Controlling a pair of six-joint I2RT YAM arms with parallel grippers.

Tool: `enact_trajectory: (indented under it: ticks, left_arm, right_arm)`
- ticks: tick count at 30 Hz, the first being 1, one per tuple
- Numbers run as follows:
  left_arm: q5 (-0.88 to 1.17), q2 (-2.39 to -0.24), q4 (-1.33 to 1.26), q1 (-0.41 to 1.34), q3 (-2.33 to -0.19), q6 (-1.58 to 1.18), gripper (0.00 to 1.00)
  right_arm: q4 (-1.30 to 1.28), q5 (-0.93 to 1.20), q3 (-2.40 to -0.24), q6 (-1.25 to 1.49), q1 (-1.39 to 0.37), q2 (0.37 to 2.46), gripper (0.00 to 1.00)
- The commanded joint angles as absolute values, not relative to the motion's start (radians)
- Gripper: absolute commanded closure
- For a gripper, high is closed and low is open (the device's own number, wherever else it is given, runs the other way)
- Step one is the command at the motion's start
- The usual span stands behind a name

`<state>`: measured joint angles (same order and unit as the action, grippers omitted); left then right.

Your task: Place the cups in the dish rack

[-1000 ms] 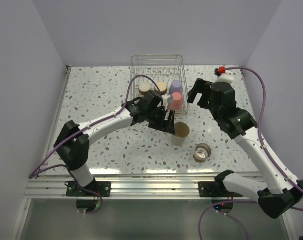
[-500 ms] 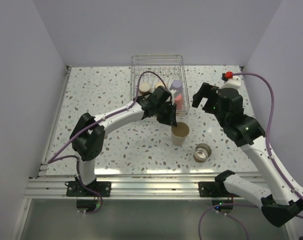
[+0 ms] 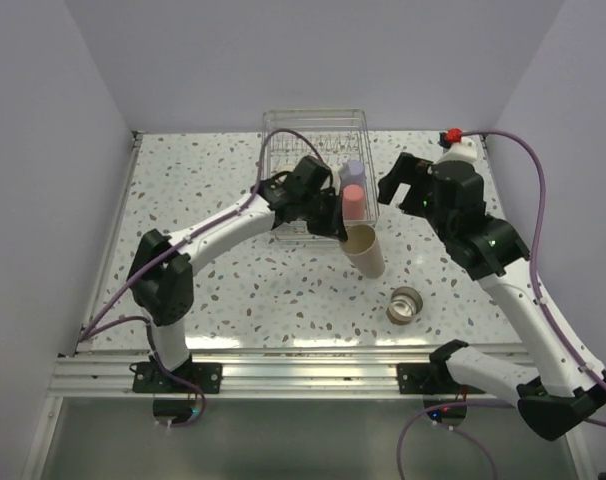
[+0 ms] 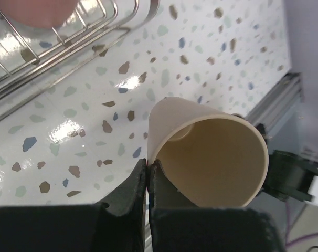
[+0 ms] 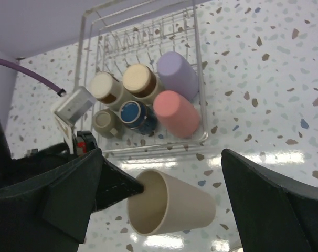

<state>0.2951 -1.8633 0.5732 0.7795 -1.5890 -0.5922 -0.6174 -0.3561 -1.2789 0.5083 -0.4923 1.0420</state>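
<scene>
My left gripper (image 3: 341, 228) is shut on the rim of the tall tan cup (image 3: 367, 251), one finger inside the rim and one outside. The cup is tipped over, just in front of the dish rack (image 3: 313, 118). The left wrist view shows the tan cup (image 4: 211, 152) close up, with the left gripper (image 4: 148, 168) pinching its rim. Inside the dish rack (image 5: 143, 11) stand a lavender cup (image 5: 177, 73), a coral-pink cup (image 5: 175, 113), two beige metal cups (image 5: 140, 79), a dark blue mug (image 5: 135, 115) and a small beige cup (image 5: 104, 122). My right gripper (image 3: 401, 188) hangs open and empty above the tan cup (image 5: 175, 210).
A metal cup (image 3: 406, 304) lies on its side on the speckled table, right of centre near the front. The rack's wire corner (image 4: 70, 47) is close behind the held cup. White walls close in the table on both sides and at the back.
My left gripper has closed on the tan cup's rim and tipped the cup from upright onto a slant. The right arm swung a little but stays open.
</scene>
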Motion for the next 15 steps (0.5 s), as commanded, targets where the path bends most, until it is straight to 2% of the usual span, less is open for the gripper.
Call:
enact_trajectory:
  ticks: [1, 4, 6, 7, 8, 9, 11, 12, 15]
  left_arm:
    - [0.469, -1.665, 0.442, 0.643, -1.612, -0.698, 1.00]
    - [0.619, -1.595, 0.272, 0.497, -1.595, -0.816, 1.00]
    - [0.733, -1.565, 0.064, 0.399, -1.550, -0.955, 1.00]
    - [0.776, -1.553, -0.074, 0.368, -1.508, -1.042, 1.00]
    - [0.832, -1.534, -0.408, 0.309, -1.455, -1.149, 1.00]
    - [0.841, -1.532, -0.566, 0.281, -1.362, -1.378, 1.00]
    - [0.825, -1.560, -0.889, 0.224, -1.318, -1.553, 1.00]
    - [0.818, -1.569, -0.952, 0.215, -1.307, -1.657, 1.00]
    - [0.792, -1.586, -1.015, 0.203, -1.318, -1.703, 1.00]
  right_arm:
    - [-0.574, -0.273, -1.414, 0.567, -0.492, 1.061, 0.01]
    - [-0.508, -0.175, -1.511, 0.633, -0.488, 1.127, 0.01]
    - [-0.425, -0.103, -1.576, 0.684, -0.468, 1.169, 0.01]
    - [-0.395, -0.025, -1.597, 0.746, -0.460, 1.213, 0.01]
    - [-0.321, -0.005, -1.611, 0.782, -0.451, 1.232, 0.01]
    - [-0.278, 0.042, -1.623, 0.820, -0.436, 1.248, 0.01]
    - [-0.124, 0.113, -1.609, 0.940, -0.426, 1.285, 0.01]
    - [-0.064, 0.130, -1.579, 0.983, -0.422, 1.299, 0.01]
    - [0.170, 0.195, -1.530, 1.152, -0.422, 1.362, 0.01]
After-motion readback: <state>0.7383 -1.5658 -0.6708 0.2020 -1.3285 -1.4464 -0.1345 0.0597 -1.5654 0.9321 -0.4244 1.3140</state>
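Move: The tan cup, pinched by its rim in the left fingers, has its middle about 5 cm right, 2 cm back and 3 cm below that hand. The open right gripper waits roughly 11 cm to the left hand's right, 2 cm ahead and 17 cm higher. From the right hand, the tan cup lies some 5 cm back, 6 cm left and 20 cm down; the pink cup 11 cm ahead, 8 cm left and 27 cm down; the steel cup 12 cm back, 4 cm right and 30 cm down. The tan cup is swung up off the table side by the left hand, still pinching its rim: nearly 30 cm up, then about half as far left and some forward, the wrist rolling some 65 degrees so the fingers point right and the cup's base turns towards the right gripper. The right hand, kept wide open, rises about 16 cm, also going left and forward towards the cup, rolling left side up and slowly turning counter-clockwise. ##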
